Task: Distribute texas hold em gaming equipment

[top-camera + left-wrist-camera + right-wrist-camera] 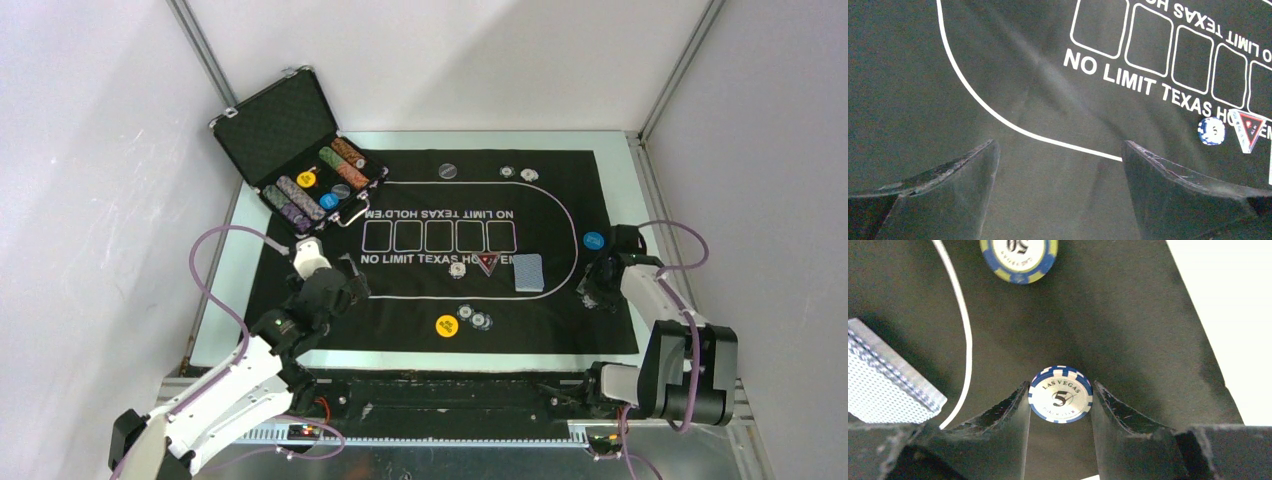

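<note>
My right gripper (1060, 385) is shut on a blue-and-white "5" poker chip (1060, 395), pinched by its rim between the fingers just above the black mat (1108, 315). It hovers near the mat's right edge (590, 290), below a blue disc (593, 241). A blue-and-yellow chip (1019, 257) lies ahead of it and the blue-backed card deck (888, 380) lies to its left. My left gripper (1059, 145) is open over bare mat at the left (355, 280), holding nothing. A blue chip (1211, 131) and the red-black triangle marker (1249, 129) lie to its right.
The open black case (300, 160) with rows of chips stands at the back left. A yellow disc (447, 325) and three chips (472, 316) lie near the front edge. A black disc (447, 171) and two chips (518, 174) sit at the far side.
</note>
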Controlling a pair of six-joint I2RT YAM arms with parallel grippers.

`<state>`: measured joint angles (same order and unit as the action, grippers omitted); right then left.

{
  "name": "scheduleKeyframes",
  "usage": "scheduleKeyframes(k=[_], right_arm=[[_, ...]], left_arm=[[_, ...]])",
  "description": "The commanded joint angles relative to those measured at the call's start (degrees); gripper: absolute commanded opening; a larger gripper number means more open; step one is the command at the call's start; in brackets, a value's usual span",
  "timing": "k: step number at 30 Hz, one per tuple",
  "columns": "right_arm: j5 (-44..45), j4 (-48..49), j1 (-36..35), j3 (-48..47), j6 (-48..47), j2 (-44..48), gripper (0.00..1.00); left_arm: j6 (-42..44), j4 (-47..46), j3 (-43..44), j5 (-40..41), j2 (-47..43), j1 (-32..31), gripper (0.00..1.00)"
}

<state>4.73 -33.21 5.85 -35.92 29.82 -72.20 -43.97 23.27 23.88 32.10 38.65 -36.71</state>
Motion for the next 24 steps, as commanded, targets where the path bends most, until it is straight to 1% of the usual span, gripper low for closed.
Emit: scheduleKeyframes(k=[1, 8, 14, 16, 17, 18, 19, 20, 21, 22, 23, 24], right_arm=[[1.22, 1.64, 2.41, -1.79, 0.54, -0.36, 0.27], [2.68, 2.02, 2.88, -4.76, 0.42, -5.17, 0.29], [3.15, 3.16, 3.48, -5.93, 0.69, -9.12, 0.35], [3.47, 3.23, 3.59, -6.06, 1.02, -9.69, 0.39], [3.82, 3.19, 3.62, -6.08, 1.24, -9.75, 0.45], [4.03, 3.10, 3.64, -6.09, 1.31, -9.67, 0.48], [4.18, 3.04, 3.64, -6.09, 1.47, -9.65, 0.56], [4.12, 2.84, 3.64, -6.09, 1.47, -9.56, 0.59], [4.01, 2.73, 3.65, -6.09, 1.47, -9.46, 0.66], [3.99, 2.37, 3.65, -6.09, 1.51, -9.30, 0.69], [4.11, 2.14, 3.65, -6.09, 1.48, -9.11, 0.76], [4.26, 1.63, 3.65, -6.09, 1.47, -8.55, 0.78]], left_arm=[[0.02, -0.76, -0.10, 0.06, -1.10, 0.33, 0.98], [0.11, -0.09, -0.10, 0.47, -2.09, 0.33, 0.98], [0.11, 0.10, -0.19, 1.15, -2.49, 0.40, 0.98], [0.10, 0.02, -0.15, 1.29, -2.33, 0.40, 0.98], [0.10, 0.02, -0.08, 1.34, -2.25, 0.41, 0.98], [0.15, 0.07, -0.03, 1.36, -2.11, 0.41, 0.98], [0.17, 0.15, 0.06, 1.42, -2.10, 0.39, 0.98], [0.26, 0.17, 0.09, 1.53, -1.98, 0.38, 0.98], [0.27, 0.13, 0.11, 1.73, -1.95, 0.40, 0.98], [0.28, 0.21, 0.11, 1.87, -1.88, 0.36, 0.98], [0.28, 0.20, 0.18, 2.06, -1.85, 0.34, 0.98], [0.28, 0.16, 0.19, 2.12, -1.79, 0.35, 0.98]])
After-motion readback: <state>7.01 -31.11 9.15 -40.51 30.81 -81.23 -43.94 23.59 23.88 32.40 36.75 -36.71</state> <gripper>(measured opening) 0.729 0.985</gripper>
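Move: The right hand already holds a small stack of "5" chips, and the bare patch of mat for it lies about 2 cm ahead, 2 cm right and 1 cm below. The "50" chip is about 7 cm ahead and 2 cm right, the blue button some 14 cm ahead and 1 cm right, and the card deck 6 cm ahead and 14 cm left. From the left hand the patch is roughly 52 cm right, 4 cm back and 10 cm below. With the "5" chips still pinched between its pads and the fingers pointing steeply down, the right hand eases about 2 cm to the right, then mostly forward some 2 cm towards the "50" chip while sinking about 1 cm to the mat, turning only a few degrees clockwise. Once the hand has all but stopped, low over the mat on the near side of the "50" chip, its fingers open from about half to three-quarters wide, both pads coming clear of the stack. ##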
